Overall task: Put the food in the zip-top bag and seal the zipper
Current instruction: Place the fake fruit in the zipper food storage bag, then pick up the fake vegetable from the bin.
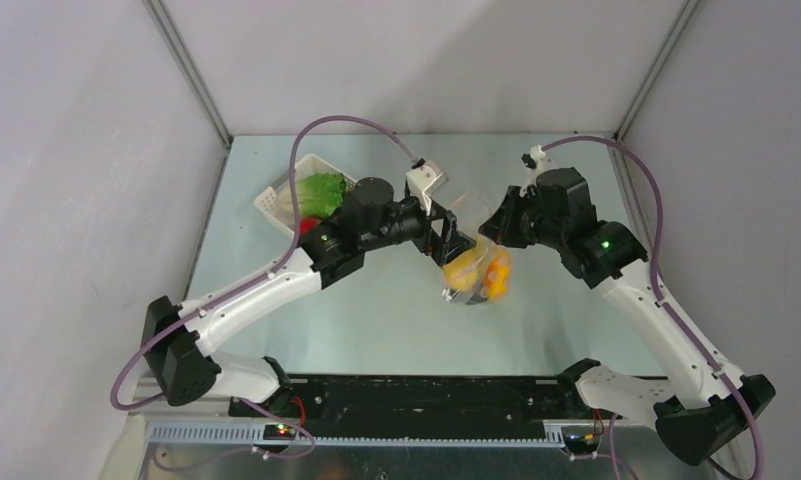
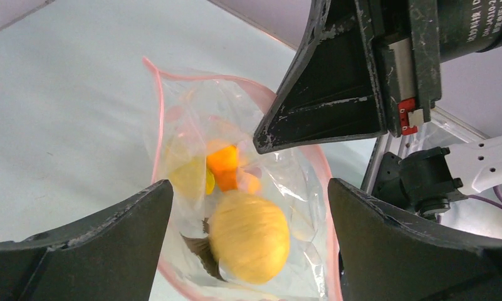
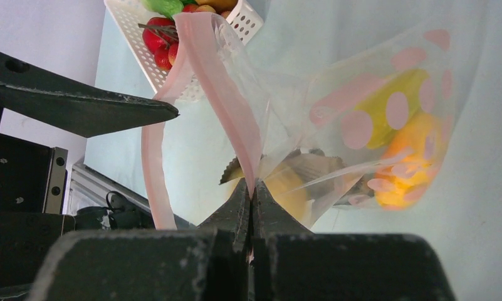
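The clear zip-top bag point(image 1: 473, 262) with pale pink dots hangs in mid-table. My right gripper point(image 3: 253, 185) is shut on the bag's pink zipper point(image 3: 220, 75) strip and holds its mouth open. Just above that mouth my left gripper point(image 2: 249, 188) stands wide open, with nothing between its fingers point(image 2: 98, 241). Directly below it, a blurred round yellow food piece point(image 2: 249, 236) with a brown leaf lies in the bag. Deeper in the bag lie an orange piece point(image 2: 223, 166) and another yellow piece point(image 3: 386, 103). In the top view the left gripper point(image 1: 454, 244) and right gripper point(image 1: 488, 226) meet at the bag.
The white lattice basket point(image 1: 276, 200) stands at the back left, behind the left arm. It holds green lettuce point(image 1: 323, 190) and little red pieces point(image 3: 155, 39). The enclosure's grey walls rise on both sides and at the back.
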Controlling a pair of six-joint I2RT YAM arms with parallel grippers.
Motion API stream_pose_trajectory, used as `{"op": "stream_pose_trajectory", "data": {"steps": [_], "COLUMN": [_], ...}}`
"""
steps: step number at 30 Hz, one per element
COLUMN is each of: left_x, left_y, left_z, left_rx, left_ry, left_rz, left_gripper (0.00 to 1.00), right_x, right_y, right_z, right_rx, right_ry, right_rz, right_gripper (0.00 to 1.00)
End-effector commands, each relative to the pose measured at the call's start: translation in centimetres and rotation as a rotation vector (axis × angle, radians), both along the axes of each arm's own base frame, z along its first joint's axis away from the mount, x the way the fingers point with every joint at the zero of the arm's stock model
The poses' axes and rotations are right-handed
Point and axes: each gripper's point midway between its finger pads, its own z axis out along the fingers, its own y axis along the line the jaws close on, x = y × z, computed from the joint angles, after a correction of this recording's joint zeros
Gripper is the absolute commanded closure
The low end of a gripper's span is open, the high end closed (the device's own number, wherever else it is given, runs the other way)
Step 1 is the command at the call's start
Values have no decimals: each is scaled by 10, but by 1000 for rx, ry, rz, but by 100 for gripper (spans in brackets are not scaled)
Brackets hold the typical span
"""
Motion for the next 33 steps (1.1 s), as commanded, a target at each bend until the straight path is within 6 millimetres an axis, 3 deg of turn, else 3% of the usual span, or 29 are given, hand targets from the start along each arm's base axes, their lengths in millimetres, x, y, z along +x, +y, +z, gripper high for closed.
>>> {"op": "stream_pose_trajectory", "data": {"steps": [1,8,13,16,19,23,31,33], "left_x": [-9,-16,-4,11,33,51,91,106], "left_y": [1,4,26,53,88,124,197,227], "left_z": [29,40,44,42,32,17,-39,-48], "left_rx": [-53,-77,-79,-66,-30,-6,0,-25], "left_ry": [-61,-66,-100,-112,-95,-40,248,293], "left_rz": [-37,-57,81,247,479,663,966,1071], "left_gripper": [0,0,0,0,0,0,0,0], "right_x": [-3,-2,-2,-1,0,0,2,2], "right_y": [3,3,0,-2,-3,-4,-6,-7], "right_z": [13,12,9,6,5,0,-8,-7], "right_rx": [33,30,11,-3,-12,-29,-57,-58], "right_ry": [-37,-32,-29,-28,-26,-16,0,-2], "right_rz": [16,10,1,-3,-2,-2,-3,-8], "right_gripper": [100,100,100,100,100,100,100,100]}}
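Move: The basket of remaining food stands with its middle about 29 cm to the left hand's left, 17 cm ahead and some 21 cm below. In it the strawberries lie roughly 23 cm left and 10 cm ahead of the hand, the potato 21 cm left and 19 cm ahead, the lettuce 31 cm left and 21 cm ahead. The bag hangs about 4 cm to its right. From the right hand, the basket is some 35 cm left and 15 cm ahead. Lift the open, empty left gripper about 3 cm clear of the bag mouth, then sweep it some 18 cm left and 9 cm forward towards the basket, dipping about 5 cm over the last stretch. Swing the wrist some 50 degrees counter-clockwise on the way so the fingers come to point forward. Keep the right fingers pinched on the bag's rim, nearly still. ##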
